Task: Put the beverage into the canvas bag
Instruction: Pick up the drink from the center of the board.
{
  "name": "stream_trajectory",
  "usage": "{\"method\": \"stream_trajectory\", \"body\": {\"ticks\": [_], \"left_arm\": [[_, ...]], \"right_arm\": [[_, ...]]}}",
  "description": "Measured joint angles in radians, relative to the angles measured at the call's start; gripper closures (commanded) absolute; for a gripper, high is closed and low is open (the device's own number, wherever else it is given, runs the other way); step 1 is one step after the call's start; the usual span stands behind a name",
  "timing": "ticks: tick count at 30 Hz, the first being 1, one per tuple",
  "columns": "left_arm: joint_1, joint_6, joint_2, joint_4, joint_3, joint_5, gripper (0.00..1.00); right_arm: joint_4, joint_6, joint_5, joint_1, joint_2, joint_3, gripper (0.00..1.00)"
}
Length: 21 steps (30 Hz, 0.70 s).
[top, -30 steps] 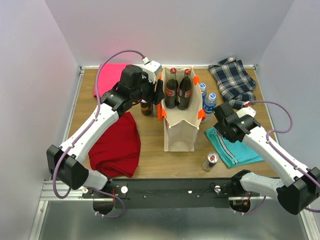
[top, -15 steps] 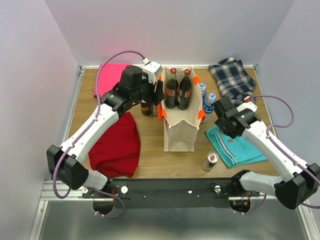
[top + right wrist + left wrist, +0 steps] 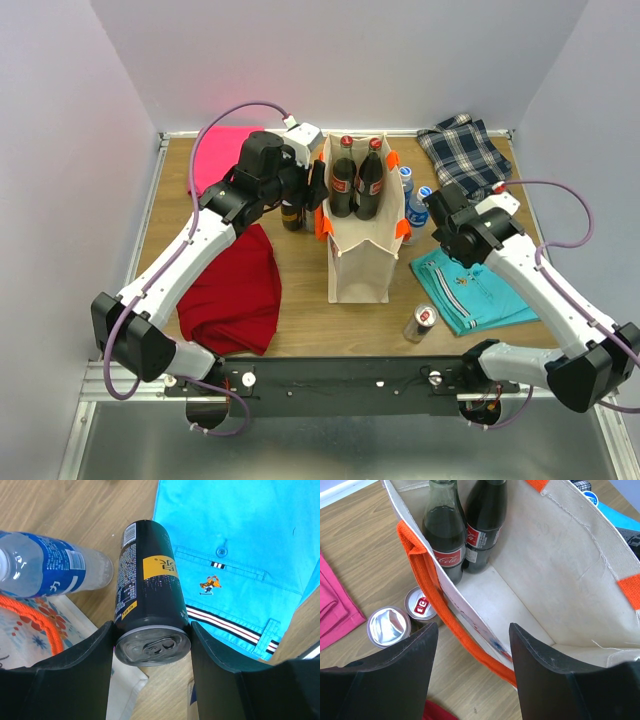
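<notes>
The cream canvas bag (image 3: pixel 358 262) with orange straps stands mid-table, open at the top, with two cola bottles (image 3: pixel 356 182) upright inside at the back. My right gripper (image 3: pixel 152 647) is shut on a black beverage can (image 3: pixel 150 587), held just right of the bag's rim above a blue shirt (image 3: pixel 240 545). In the top view the right gripper (image 3: pixel 440 205) sits beside the bag's right wall. My left gripper (image 3: pixel 472 645) is open and sits by the bag's left rim and its orange strap (image 3: pixel 432 590). The bag's interior (image 3: pixel 535 585) is otherwise bare.
Two water bottles (image 3: pixel 414 200) stand right of the bag. A red-topped can (image 3: pixel 424 321) stands near the front edge. Two cans (image 3: pixel 402 617) sit outside the bag's left wall. Red cloth (image 3: pixel 235 290), pink cloth (image 3: pixel 215 155), plaid cloth (image 3: pixel 465 160) and blue shirt (image 3: pixel 470 295) lie around.
My right arm has risen a little beside the bag's right wall, carrying the black can. The left arm and the bag have stayed put.
</notes>
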Motion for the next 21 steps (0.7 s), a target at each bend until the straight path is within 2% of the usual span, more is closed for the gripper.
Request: {"method": "stream_trajectory", "body": {"ticks": [11,21], "left_arm": [[0.0,0.002,0.0,0.0,0.0,0.0,0.32],[0.0,0.003,-0.002,0.0,0.0,-0.004,0.32]], "right_arm": [[0.056,-0.014,0.029,-0.029,0.036,0.011,0.99],[0.233,-0.129,-0.023,-0.191,0.077,0.011,0.99]]}}
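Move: The black can is already in the right hand. The canvas bag stands about 20 cm to this hand's left and 6 cm ahead, its middle some 6 cm lower. The nearer water bottle is about 10 cm ahead and 8 cm left, the turquoise cloth's middle level with the hand and 7 cm right, and the plaid cloth some 27 cm ahead and 4 cm right. From the left hand, the bag is about 10 cm right and 2 cm ahead, below. Keeping its grip on the black can, the right hand swings 5.5 cm forward and 3 cm right, towards the plaid cloth. ##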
